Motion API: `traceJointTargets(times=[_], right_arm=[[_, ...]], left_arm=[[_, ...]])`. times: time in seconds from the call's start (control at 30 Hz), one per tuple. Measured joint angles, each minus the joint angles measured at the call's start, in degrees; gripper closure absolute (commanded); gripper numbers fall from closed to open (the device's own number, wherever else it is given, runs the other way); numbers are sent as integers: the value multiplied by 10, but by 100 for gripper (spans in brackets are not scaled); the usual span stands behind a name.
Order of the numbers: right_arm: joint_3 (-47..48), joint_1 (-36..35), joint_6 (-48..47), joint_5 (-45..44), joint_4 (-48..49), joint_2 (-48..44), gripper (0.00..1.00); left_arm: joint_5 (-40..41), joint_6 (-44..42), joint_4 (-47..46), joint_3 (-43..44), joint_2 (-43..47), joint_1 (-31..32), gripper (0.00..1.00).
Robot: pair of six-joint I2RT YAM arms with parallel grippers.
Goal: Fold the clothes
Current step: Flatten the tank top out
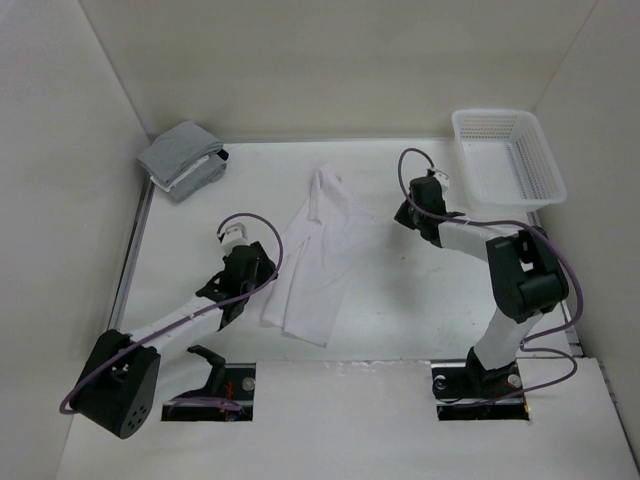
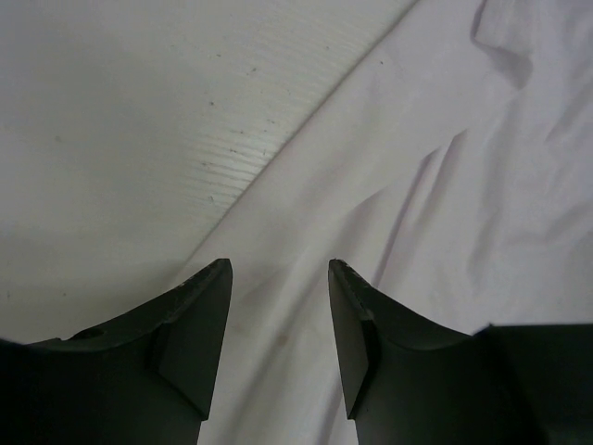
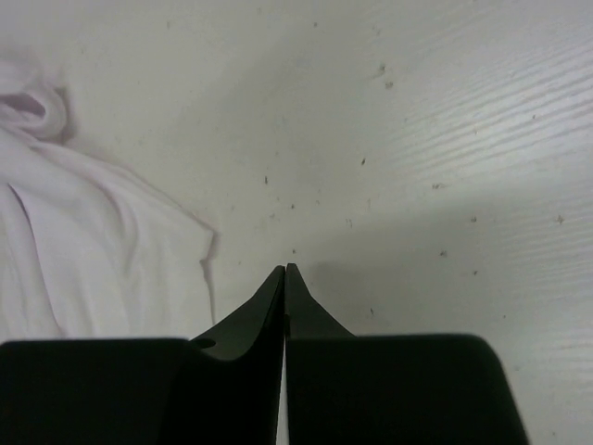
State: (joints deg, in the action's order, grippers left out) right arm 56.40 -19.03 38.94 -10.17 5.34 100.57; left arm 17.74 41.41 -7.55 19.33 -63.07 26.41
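Note:
The clothes (image 1: 318, 255), one plain white garment, lie in a long slanted strip on the middle of the table. My left gripper (image 1: 262, 268) hangs at the garment's left edge with its jaws open. In the left wrist view the left gripper (image 2: 279, 267) has the clothes (image 2: 445, 213) lying flat below its spread fingers, nothing held. My right gripper (image 1: 404, 213) is to the right of the garment over bare table. Through the right wrist camera the right gripper (image 3: 285, 269) is shut on nothing, and the clothes (image 3: 88, 250) lie to its left.
A white plastic basket (image 1: 508, 157) stands at the back right corner. A grey-and-white cloth bundle (image 1: 182, 158) sits at the back left. White walls close in the table (image 1: 400, 310) on three sides.

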Motion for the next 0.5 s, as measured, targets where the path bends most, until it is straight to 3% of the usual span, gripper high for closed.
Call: traceJointTargets(times=[0.07,0.13,0.17,0.27,0.4,0.5], right_arm=[[0,11,1,5,19,0,96],[-1,18,5,16,31,-1,89],[-4,21,8,24,40,-4,76],[-21,17,11,34,46,-21,55],[-64,-43,9,37,44,-63,50],[-75,-98,7,47,40,-61,51]], left_arm=[[-4,-3,19,6,11,10,57],[-4,-5,48,7,36,23,58],[-1,-6,66,7,51,29,58],[40,-2,138,7,124,53,57],[96,14,164,7,167,76,56],[118,17,163,12,145,86,56]])
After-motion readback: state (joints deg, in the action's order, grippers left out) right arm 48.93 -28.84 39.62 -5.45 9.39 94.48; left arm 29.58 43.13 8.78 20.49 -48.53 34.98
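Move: The tank top lies crumpled lengthwise between the hands, on the table about 5 cm below the right hand, its middle some 18 cm to that hand's left and 9 cm back. From the left hand, that middle is about 9 cm right, 4 cm ahead and 3 cm down. The white basket stands some 22 cm right of the right hand and 13 cm farther out; the gray clothes lie about 19 cm left of the left hand and 27 cm ahead. Towards the tank top's right edge goes the right hand: it first rises a centimetre or two, edging forward, then swings left and back by roughly 8 cm, turning some 10 degrees counter-clockwise while its shut fingers open about halfway. The left hand draws back and lifts about 3 cm each from over the cloth's left side, fingers staying half open. No fresh contact is visible. ##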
